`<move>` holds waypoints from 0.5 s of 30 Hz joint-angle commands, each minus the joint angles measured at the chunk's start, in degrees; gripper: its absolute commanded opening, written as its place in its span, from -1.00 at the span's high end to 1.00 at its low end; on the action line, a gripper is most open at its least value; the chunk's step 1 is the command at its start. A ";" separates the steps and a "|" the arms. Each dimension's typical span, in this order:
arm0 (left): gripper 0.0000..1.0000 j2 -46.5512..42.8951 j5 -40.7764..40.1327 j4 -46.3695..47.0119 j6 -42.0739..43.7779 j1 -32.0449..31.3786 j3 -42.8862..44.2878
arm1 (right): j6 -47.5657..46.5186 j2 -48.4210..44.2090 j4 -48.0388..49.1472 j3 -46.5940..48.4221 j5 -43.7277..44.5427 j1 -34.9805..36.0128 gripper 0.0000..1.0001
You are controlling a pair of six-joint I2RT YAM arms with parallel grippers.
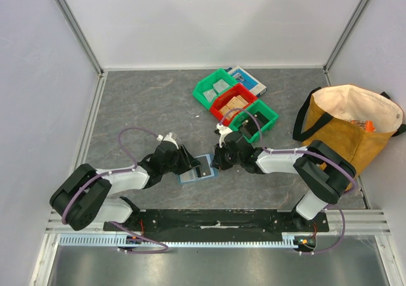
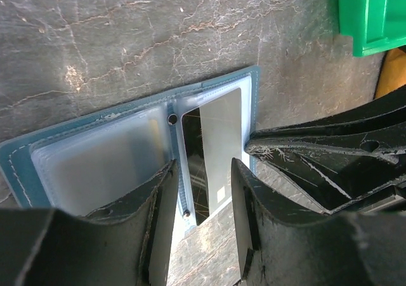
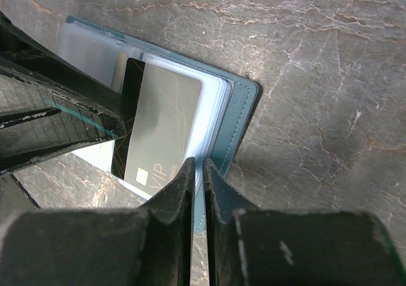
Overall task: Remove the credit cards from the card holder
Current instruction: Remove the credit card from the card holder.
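Note:
The slate-blue card holder lies open on the grey table between my two arms. Its clear sleeves show in the left wrist view. One credit card, grey with a dark stripe, lies in the right-hand sleeve; in the right wrist view this card reads "VIP". My left gripper is open, its fingers over the card's dark-striped edge. My right gripper is shut at the card holder's right edge.
Two green bins and a red bin stand behind the holder, with a blue-and-white flat box behind them. A tan tote bag sits at the right. A green bin corner shows in the left wrist view.

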 commanded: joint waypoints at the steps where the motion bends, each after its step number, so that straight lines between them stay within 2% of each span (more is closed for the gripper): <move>1: 0.09 1.62 1.35 5.28 -3.19 0.56 -2.34 | -0.35 1.12 -1.19 -1.54 -0.79 -0.01 0.72; 6: 0.21 1.62 1.88 7.04 -4.07 0.64 -3.92 | -0.35 1.30 -1.02 -1.54 -0.97 -0.10 0.72; 12: 0.55 0.91 1.62 8.62 -3.98 0.73 -5.07 | -0.26 1.47 -1.02 -1.45 -1.41 -0.18 0.72; 15: 0.58 1.18 1.88 10.81 -4.07 0.82 -5.77 | -0.26 1.47 -0.75 -1.54 -1.76 -0.27 0.72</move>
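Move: The credit card lies in the holder's right-hand pocket, its bare black edge almost under the left fingers; its middle is about 2 cm to that hand's right, level fore and aft and some 2 cm below. The clear pocket lies roughly 3 cm left and 1 cm back of the left hand, and the nearest green tray about 13 cm ahead and 18 cm right. From the right hand, the card is about 4 cm left and 1 cm ahead, 1 cm lower. The left fingers come down onto the card's bare black edge beside the fold and close around it from half open to nearly shut, the hand easing about 1 cm down and 1 cm back. The right hand stays put, its closed fingertips still resting on the holder's right edge. ##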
